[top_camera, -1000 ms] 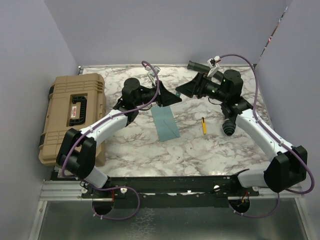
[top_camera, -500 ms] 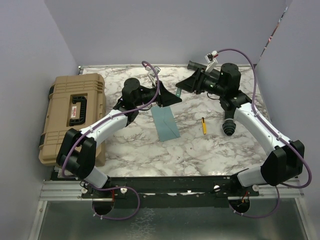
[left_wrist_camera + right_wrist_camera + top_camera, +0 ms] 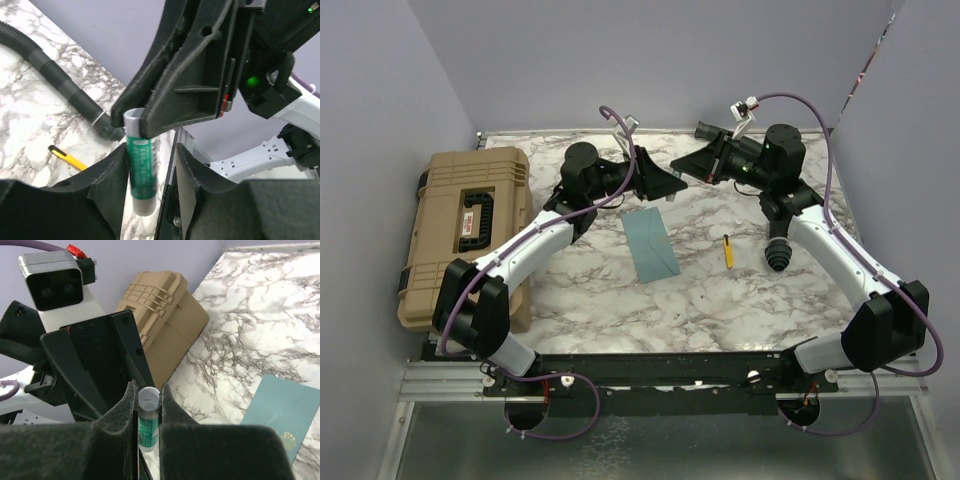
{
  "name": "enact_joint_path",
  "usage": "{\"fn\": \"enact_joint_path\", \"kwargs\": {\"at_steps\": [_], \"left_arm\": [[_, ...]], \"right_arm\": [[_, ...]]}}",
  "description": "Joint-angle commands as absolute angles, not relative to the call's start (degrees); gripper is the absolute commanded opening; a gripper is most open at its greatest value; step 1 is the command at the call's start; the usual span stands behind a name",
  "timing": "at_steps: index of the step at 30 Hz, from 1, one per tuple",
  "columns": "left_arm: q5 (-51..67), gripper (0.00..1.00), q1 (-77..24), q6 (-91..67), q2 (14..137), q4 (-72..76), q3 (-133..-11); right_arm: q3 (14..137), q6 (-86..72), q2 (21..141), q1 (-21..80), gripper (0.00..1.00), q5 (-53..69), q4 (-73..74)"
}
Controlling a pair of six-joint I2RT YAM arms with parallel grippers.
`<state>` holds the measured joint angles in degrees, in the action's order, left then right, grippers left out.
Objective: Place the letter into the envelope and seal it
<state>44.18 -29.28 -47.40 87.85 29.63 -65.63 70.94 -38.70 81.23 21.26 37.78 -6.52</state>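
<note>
The teal envelope lies flat on the marble table, its flap shut with a gold seal mark; the right wrist view shows it at lower right. The letter is out of view. Above the table behind the envelope, both grippers meet tip to tip. My right gripper is shut on the grey cap of a green glue stick. My left gripper stands open around the same glue stick, with a gap between the stick and one finger.
A tan hard case sits along the table's left edge, also in the right wrist view. A yellow pen and a black ribbed hose piece lie to the right of the envelope. Purple walls close in the table.
The right gripper has closed on the glue stick's cap. The left gripper has opened off the stick and lifted slightly toward the back. The envelope has not moved.
</note>
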Motion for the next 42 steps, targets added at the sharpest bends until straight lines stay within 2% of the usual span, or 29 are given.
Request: {"fn": "enact_joint_path", "kwargs": {"at_steps": [1,3,5,9,15,19,21,22,26,27,30,35,42], "left_arm": [[42.1,0.31,-28.8,-42.8,88.5,23.5,-68.0],[42.9,0.11,-28.7,-42.5,88.8,23.3,-67.5],[43.7,0.0,-28.7,-42.7,88.8,23.3,-67.2],[45.4,0.0,-28.7,-42.5,87.9,23.3,-67.1],[51.5,0.0,-28.7,-42.9,86.1,26.0,-68.6],[52.7,0.0,-28.7,-42.0,84.9,30.4,-66.9],[51.1,0.0,-28.5,-41.3,84.9,30.7,-66.3],[49.3,0.0,-28.3,-40.8,84.8,30.8,-65.9],[38.2,0.0,-28.1,-35.6,84.1,25.9,-64.7],[34.5,0.0,-28.0,-33.9,84.1,24.5,-64.4],[28.1,0.0,-28.1,-30.7,85.0,22.3,-63.5],[23.9,0.0,-28.0,-27.7,86.7,19.2,-64.1],[23.9,0.0,-28.1,-27.6,86.7,18.8,-64.4]], "right_arm": [[69.7,-38.4,80.2,21.2,0.0,41.0,-9.4],[69.5,-38.4,80.1,21.2,0.0,40.8,-9.3],[69.4,-38.6,79.8,21.2,0.0,40.7,-9.6],[69.2,-37.7,79.4,21.2,0.0,43.4,-11.6],[66.0,-36.1,78.7,20.7,0.0,66.4,-30.2],[70.2,-40.6,81.6,20.7,0.01,75.5,-33.9],[70.3,-40.9,81.1,20.7,0.01,71.4,-32.3],[71.0,-38.4,80.5,20.7,0.04,66.2,-27.2],[76.3,-33.1,79.9,21.4,0.54,36.8,-1.1],[77.2,-33.9,80.7,21.8,0.64,31.5,2.9],[81.1,-34.5,84.3,23.8,0.67,20.9,11.2],[84.2,-33.8,87.8,28.6,0.67,10.5,13.9],[88.6,-32.9,91.9,31.2,0.63,8.3,17.2]]}}
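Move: The glue stick stands upright in the right hand's shut fingers, its middle about 2 cm below and 1 cm back of that hand's point. From the left hand, whose open fingers straddle its lower part, the middle is about 1 cm up and otherwise level. On the table some 28 cm below, the envelope lies 2 cm ahead and 6 cm left of the left hand, the yellow knife straight out to that hand's right by 14 cm. Back and upward go both hands once the left has closed on the glue stick's lower part, twisting against each other: the right about 5 cm and 20 degrees counter-clockwise, the left slightly clockwise. Then the right opens and lets go of the upper end, and both swing forward and down some 9 cm each way, the left turning counter-clockwise with the stick, the right clockwise, its open fingers around the upper end again. ##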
